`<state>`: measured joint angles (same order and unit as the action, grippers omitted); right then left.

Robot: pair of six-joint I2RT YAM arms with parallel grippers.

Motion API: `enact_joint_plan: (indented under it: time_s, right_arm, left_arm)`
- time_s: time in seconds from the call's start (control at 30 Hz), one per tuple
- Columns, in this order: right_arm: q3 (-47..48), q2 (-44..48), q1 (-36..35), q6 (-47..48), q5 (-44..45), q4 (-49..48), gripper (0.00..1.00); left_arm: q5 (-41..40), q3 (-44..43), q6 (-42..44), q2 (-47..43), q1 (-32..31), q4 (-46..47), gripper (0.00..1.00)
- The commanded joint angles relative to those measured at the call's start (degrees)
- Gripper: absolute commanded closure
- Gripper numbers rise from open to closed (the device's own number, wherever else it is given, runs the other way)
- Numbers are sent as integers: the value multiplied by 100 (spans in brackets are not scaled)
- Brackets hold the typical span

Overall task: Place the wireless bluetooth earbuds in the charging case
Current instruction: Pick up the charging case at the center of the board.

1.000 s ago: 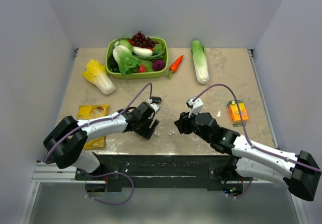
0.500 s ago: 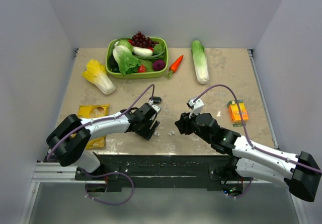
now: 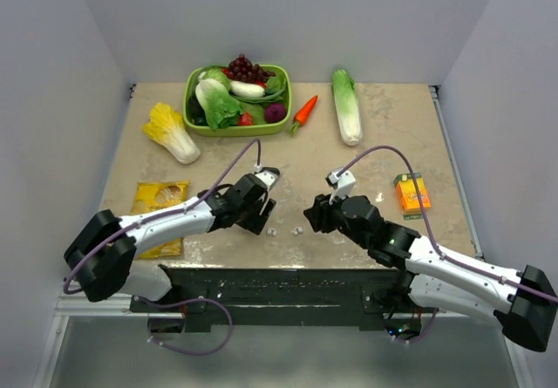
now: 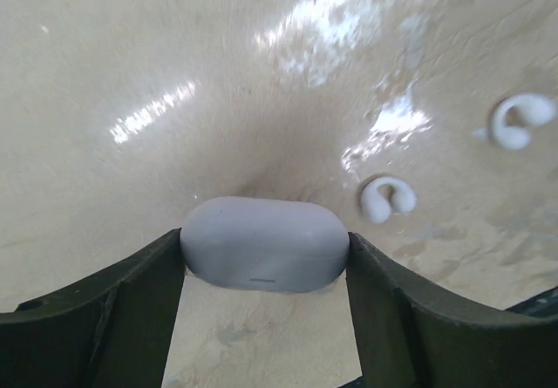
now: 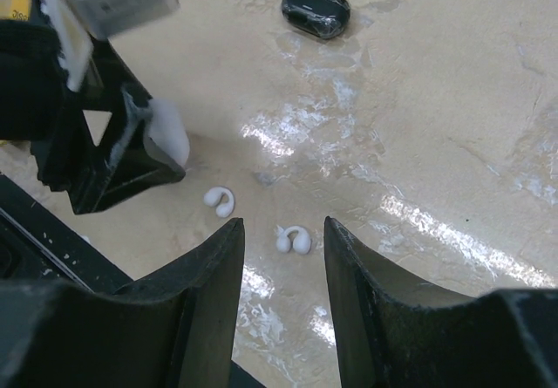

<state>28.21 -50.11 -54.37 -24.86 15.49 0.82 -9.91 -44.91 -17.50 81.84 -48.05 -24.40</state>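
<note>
The white oval charging case (image 4: 261,231) lies across my left gripper (image 4: 264,262), both fingertips pressing on its ends just above the table. Two small white C-shaped earbuds lie on the table to its right, one near (image 4: 388,200) and one farther (image 4: 521,119). From above, the left gripper (image 3: 259,217) is beside the earbuds (image 3: 273,230) (image 3: 296,229). My right gripper (image 5: 283,231) stands part open well above the table, with one earbud (image 5: 294,240) in view between its fingers and the other (image 5: 220,200) just left of them. The case (image 5: 170,131) shows white in the left fingers.
A green basket (image 3: 196,119) of vegetables stands at the back, with a carrot (image 3: 304,112) and a long cabbage (image 3: 347,105) to its right, and a yellow cabbage (image 3: 172,132) to its left. A yellow packet (image 3: 159,198), an orange carton (image 3: 411,193) and a small black oval object (image 5: 316,10) lie nearby.
My left gripper has closed in a little on the case and shifted slightly away from the table's front edge. The right arm and the earbuds have stayed put.
</note>
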Motion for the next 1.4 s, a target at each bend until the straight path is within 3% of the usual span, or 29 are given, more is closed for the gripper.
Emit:
enact_joint_plan:
  time_s: [0.0, 0.13, 0.27, 0.3, 0.5, 0.7, 1.0, 1.37]
  right_arm:
    - [492, 229, -12, -97, 33, 164, 54]
    - [738, 510, -12, -133, 25, 234, 54]
    - [950, 730, -4, -124, -46, 269, 52]
    - [1106, 739, -12, -98, -11, 313, 51]
    - [1915, 520, -12, 130, -431, 1148, 36]
    - [2426, -68, -12, 262, -801, 1702, 32]
    - [2629, -552, -21, 614, -1109, 1913, 32]
    - [2576, -957, -12, 544, -1531, 1570, 32]
  left_arm:
    - [-214, -116, -79, -948, -11, 1127, 81]
    - [-72, 429, 106, -1565, -116, 2603, 99]
    - [50, 1438, 659, -1874, -160, 4896, 100]
    - [155, 1841, 903, -1900, -169, 5858, 100]
    - [962, 3171, 1169, -1375, -196, 9720, 100]
    - [1667, 3321, 1687, -776, -494, 10972, 100]
    - [1853, 3049, 2584, -1144, -802, 9789, 100]
    - [1633, 3049, 2839, -1496, -916, 9252, 100]
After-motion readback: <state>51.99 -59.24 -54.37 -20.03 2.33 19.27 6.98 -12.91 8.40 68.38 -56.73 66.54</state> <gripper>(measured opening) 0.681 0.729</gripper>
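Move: The left hand already holds the charging case, just off the table. The right fingertips it is being taken to are roughly 15 cm to its right, level with it and some 10 cm higher; from the right hand the case is that far left and below. On the table about 3 cm below the left hand, one earbud lies 4 cm right and 1 cm back, the other 11 cm right and 1 cm back. The black case lies 14 cm ahead and 3 cm right. Keeping its pinch on the charging case, the left arm lifts it about 16 cm, carrying it some 10 cm to the right and, after a short swing forward, a little back, while the wrist swings some 80 degrees so that the fingers go from pointing down to nearly level, towards the right hand. The right hand first rises about 13 cm, opening wider as it goes, then sinks roughly 6 cm, easing left and turning slightly counter-clockwise, to bring its spread fingers close around the case from its own side. ##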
